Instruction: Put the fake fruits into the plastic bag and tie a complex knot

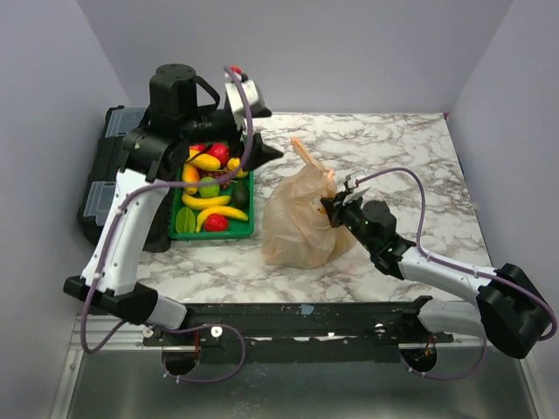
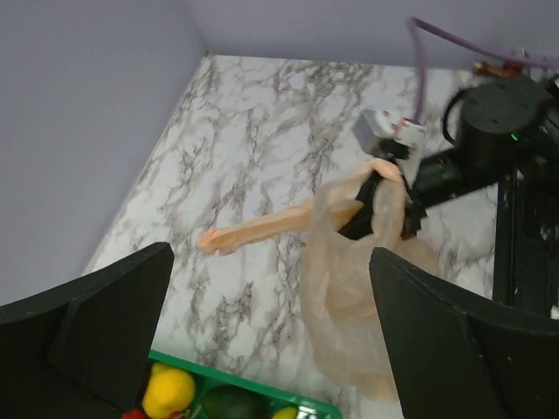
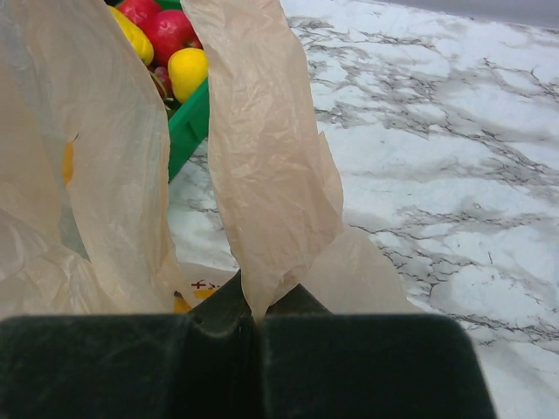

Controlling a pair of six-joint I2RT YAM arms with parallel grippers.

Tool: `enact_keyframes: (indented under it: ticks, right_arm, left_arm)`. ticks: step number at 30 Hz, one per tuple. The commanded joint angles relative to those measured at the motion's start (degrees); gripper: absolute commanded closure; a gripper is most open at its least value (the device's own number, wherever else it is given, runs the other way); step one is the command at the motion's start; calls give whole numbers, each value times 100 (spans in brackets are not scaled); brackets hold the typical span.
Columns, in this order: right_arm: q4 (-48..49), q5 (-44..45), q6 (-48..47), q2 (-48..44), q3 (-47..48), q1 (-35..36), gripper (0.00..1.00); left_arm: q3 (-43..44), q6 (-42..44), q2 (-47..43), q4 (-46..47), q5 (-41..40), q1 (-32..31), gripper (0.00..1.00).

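The plastic bag [image 1: 301,223] stands slumped on the marble table, pale peach and crinkly, with one handle strip [image 2: 253,232] sticking out sideways. My right gripper [image 1: 334,207] is shut on a strip of the bag's upper edge [image 3: 262,175], pinched between its jaws [image 3: 258,319]. The fake fruits [image 1: 208,188], red, yellow, orange and green, lie in the green tray [image 1: 249,229] left of the bag. My left gripper [image 1: 266,135] hangs open above the tray's far right corner; its fingers [image 2: 113,323] are spread wide with nothing between them [image 2: 271,253]. No knot is in view.
A black toolbox [image 1: 105,175] sits at the table's left edge beside the tray. Grey walls close in the left, back and right sides. The right arm [image 1: 437,271] stretches across the table's near right part. Tray rim and fruit show low in the left wrist view [image 2: 262,394].
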Motion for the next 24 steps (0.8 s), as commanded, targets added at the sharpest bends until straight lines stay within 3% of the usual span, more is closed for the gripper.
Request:
enact_keyframes:
  ticks: [1, 4, 9, 19, 21, 24]
  right_arm:
    - [128, 1, -89, -14, 97, -4, 99]
    - [214, -58, -156, 33, 120, -4, 99]
    - [212, -186, -211, 13, 123, -11, 99]
    - [203, -152, -277, -103, 57, -4, 99]
    - [203, -117, -280, -136, 30, -4, 99]
    - [245, -52, -258, -167, -2, -4, 99]
  left_arm:
    - [13, 3216, -508, -1652, 59, -954, 2]
    - [-100, 3824, -461, -1629, -459, -1649, 1]
    - [238, 3759, 155, -1391, -991, -2287, 1]
    - [719, 3540, 1165, -1624, -1419, -2584, 1]
    - [764, 3675, 1238, -1781, -1384, -2571, 12]
    - [873, 3703, 1287, -1923, -1121, -2521, 54]
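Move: The bag's gathered top, standing in a loop over the right gripper, lies about 14 cm to the left hand's right, 6 cm back and 14 cm below. Some 13 cm beneath that loop, and roughly 4 cm farther out, the right fingers pinch the bag's neck. The filled bag body sits about 8 cm back and 8 cm right of the left hand, some 37 cm down. From the right hand, the loop is 13 cm up, 4 cm back and 2 cm left. Still pinching the bag's neck, the right hand stays put as the open left gripper comes down astride the loop. The left hand first pulls back about 10 cm, then swings right and down while easing forward some 5 cm, ending about 12 cm right and 10 cm lower. Its wrist turns clockwise and tips the fingers further down; at the very end they begin closing around the loop. ##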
